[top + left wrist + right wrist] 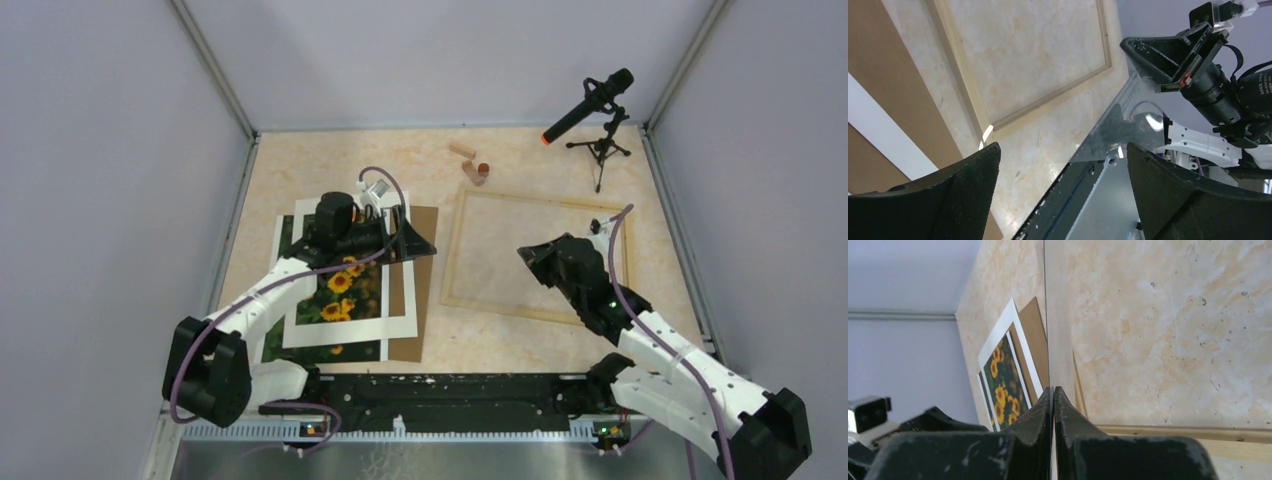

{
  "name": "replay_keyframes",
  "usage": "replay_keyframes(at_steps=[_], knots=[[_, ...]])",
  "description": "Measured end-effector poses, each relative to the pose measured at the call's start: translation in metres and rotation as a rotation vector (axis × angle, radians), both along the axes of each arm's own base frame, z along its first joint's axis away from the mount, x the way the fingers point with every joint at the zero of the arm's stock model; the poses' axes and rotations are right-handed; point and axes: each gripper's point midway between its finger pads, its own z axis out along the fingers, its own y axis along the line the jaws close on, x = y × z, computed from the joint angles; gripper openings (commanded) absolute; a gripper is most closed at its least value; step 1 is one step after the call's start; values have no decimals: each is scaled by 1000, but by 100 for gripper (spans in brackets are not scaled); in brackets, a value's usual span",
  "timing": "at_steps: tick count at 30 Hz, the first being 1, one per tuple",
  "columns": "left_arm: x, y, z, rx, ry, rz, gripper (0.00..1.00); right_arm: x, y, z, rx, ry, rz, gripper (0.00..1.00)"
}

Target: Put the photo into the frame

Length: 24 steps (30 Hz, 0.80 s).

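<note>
The sunflower photo (pixel 340 290) lies flat at the left under a white mat (pixel 395 320), on a brown backing board (pixel 418 300). My left gripper (pixel 415 243) hovers over the stack's right edge, open, with nothing between its fingers (pixel 963 190). The light-wood frame (pixel 452 260) lies flat at the right with bare table showing through it. Over the frame's left part my right gripper (pixel 525 253) is shut on a thin clear sheet (pixel 1118 125), seen edge-on in the right wrist view (pixel 1044 315). The photo (pixel 1003 385) and a frame rail (pixel 1168 432) show beyond the right gripper (pixel 1053 389).
A microphone on a small tripod (pixel 600 110) stands at the back right. Small wooden blocks (pixel 470 165) lie behind the frame. Grey walls close in three sides. A black rail (pixel 450 390) with both arm bases runs along the near edge.
</note>
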Motion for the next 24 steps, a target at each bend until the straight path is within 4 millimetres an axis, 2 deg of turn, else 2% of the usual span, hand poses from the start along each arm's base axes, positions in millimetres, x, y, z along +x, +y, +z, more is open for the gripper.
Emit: replay_keyframes(at_steps=[3, 6, 12, 16, 20, 24], knots=[[-20, -1, -15, -3, 74, 36, 98, 2, -4, -5, 41, -1, -51, 0], [-37, -2, -23, -14, 161, 80, 98, 5, -10, -2, 56, -14, -91, 0], [-54, -11, -36, -77, 400, 180, 98, 15, -23, 14, 97, -70, -178, 0], [-72, -21, -48, -105, 577, 221, 98, 19, -30, 18, 109, -88, -216, 0], [-85, -38, -44, -170, 669, 221, 98, 22, -31, 25, 134, -107, -235, 0], [-88, -59, -42, -229, 736, 203, 98, 24, -30, 31, 167, -125, -241, 0]])
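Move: The clear sheet hangs from the right hand's shut fingers; its gripped edge lies about 20 cm to the right of the open left hand, level in reach and near its height. The frame lies flat, its middle 16 cm below the right hand, about 7 cm to its right and 2 cm back. From the left hand, the frame's near left corner is some 13 cm back, 4 cm right and 18 cm down, and the photo 18 cm left, 4 cm back and 19 cm down. The clear sheet stays pinched in the right fingers, which lift it about 3 cm and carry it as far right and slightly forward, swinging it some 15 degrees clockwise. Meanwhile the left hand, wide open and empty, draws back about 9 cm, then increasingly to the right, sinking 4 cm towards the frame's near left corner and rolling some 40 degrees about its fingers, which keep pointing right. ##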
